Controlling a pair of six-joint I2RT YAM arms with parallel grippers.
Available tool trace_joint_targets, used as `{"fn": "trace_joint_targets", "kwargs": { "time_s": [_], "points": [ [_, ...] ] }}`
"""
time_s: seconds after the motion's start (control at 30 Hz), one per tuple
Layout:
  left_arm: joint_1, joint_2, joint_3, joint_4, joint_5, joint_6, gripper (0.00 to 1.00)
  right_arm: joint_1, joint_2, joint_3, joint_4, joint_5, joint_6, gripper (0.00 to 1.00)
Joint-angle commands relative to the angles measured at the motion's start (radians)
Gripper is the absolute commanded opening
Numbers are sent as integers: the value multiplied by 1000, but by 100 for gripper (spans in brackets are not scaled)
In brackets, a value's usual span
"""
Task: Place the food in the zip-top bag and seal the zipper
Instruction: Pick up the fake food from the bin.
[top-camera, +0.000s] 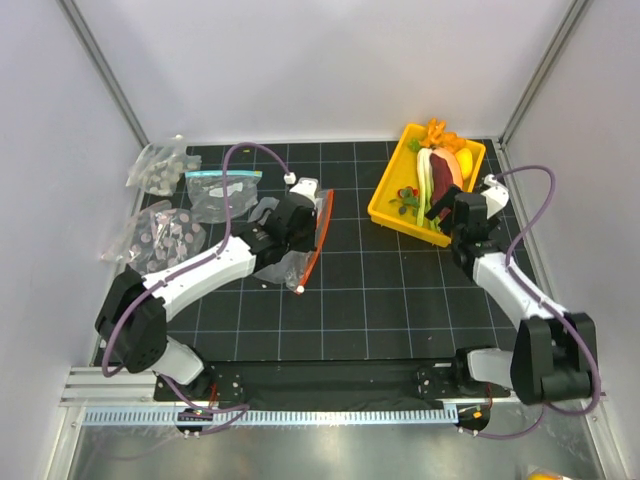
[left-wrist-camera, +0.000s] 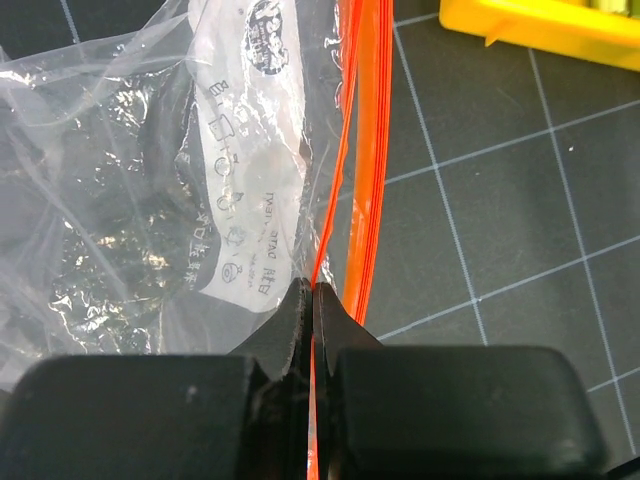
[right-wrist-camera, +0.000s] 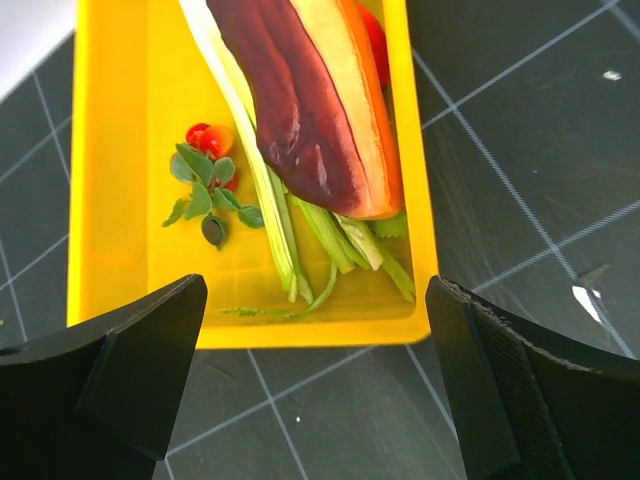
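The clear zip-top bag (top-camera: 278, 262) (left-wrist-camera: 150, 200) lies left of centre on the black grid mat. Its orange-red zipper (top-camera: 318, 238) (left-wrist-camera: 368, 150) runs along the edge that faces the tray. My left gripper (top-camera: 300, 225) (left-wrist-camera: 312, 292) is shut on one thin orange lip of that zipper, and the other strip stands slightly apart to the right. The food sits in a yellow tray (top-camera: 392, 190) (right-wrist-camera: 110, 150): a dark-red slab (top-camera: 443, 172) (right-wrist-camera: 290, 90), green stalks (right-wrist-camera: 285, 230) and small red and green bits (right-wrist-camera: 205, 170). My right gripper (top-camera: 447, 213) (right-wrist-camera: 315, 370) hangs open over the tray's near end, holding nothing.
A clear bag with a light-blue strip (top-camera: 222, 190) lies behind the left gripper. Two clear bags of grey dotted pieces (top-camera: 160, 165) (top-camera: 155, 235) sit at the far left. The yellow tray's corner (left-wrist-camera: 540, 20) shows in the left wrist view. White walls enclose the mat.
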Motion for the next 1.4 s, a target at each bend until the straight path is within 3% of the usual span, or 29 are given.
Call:
{"fn": "trace_joint_targets", "kwargs": {
  "time_s": [0.0,0.2,0.37,0.5,0.77,1.07,1.13,1.27,1.37],
  "points": [
    [2,-49,-19,59,-16,-26,0,-27,82,76,77,-101,6,100],
    [2,-129,-95,131,-64,-91,0,-35,266,213,111,-27,-69,99],
    [2,-155,-123,121,-203,-220,0,-44,392,331,120,30,-143,100],
    [2,-158,-120,112,-182,-238,0,-55,481,418,83,77,-151,100],
    [2,-290,-295,343,-114,-218,0,-122,639,564,21,17,-108,100],
    [0,-310,-304,372,-72,-163,0,-133,805,687,-93,-188,-48,99],
    [0,-314,-307,372,-79,-160,0,-133,802,669,-84,-202,-45,96],
    [0,-331,-309,366,-102,-155,0,-135,725,587,-23,-202,-36,79],
    [0,-350,-307,356,-108,-142,0,-133,640,531,-9,-196,-33,76]
  ]
}}
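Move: Ahead of the right hand, about 14 cm out, 2 cm to its right and 9 cm below, the purple-and-orange food lies lengthwise in the yellow bin. The green-and-white stalks run some 5 cm left of it. The red-and-green sprig is about 10 cm left of it and 4 cm nearer, and the lemon some 7 cm beyond it and 4 cm right. From the left hand the food is about 19 cm ahead, 31 cm right and 10 cm lower. Reaching forward about 15 cm over the bin's near end, the right hand first stays nearly level, then sinks to some 8 cm below its start, tipping about 10 degrees further down so its open fingers straddle the purple-and-orange food and begin closing on its sides. The left hand still pinches the bag by its orange zipper edge, rising roughly 4 cm, drifting left and tilting. ##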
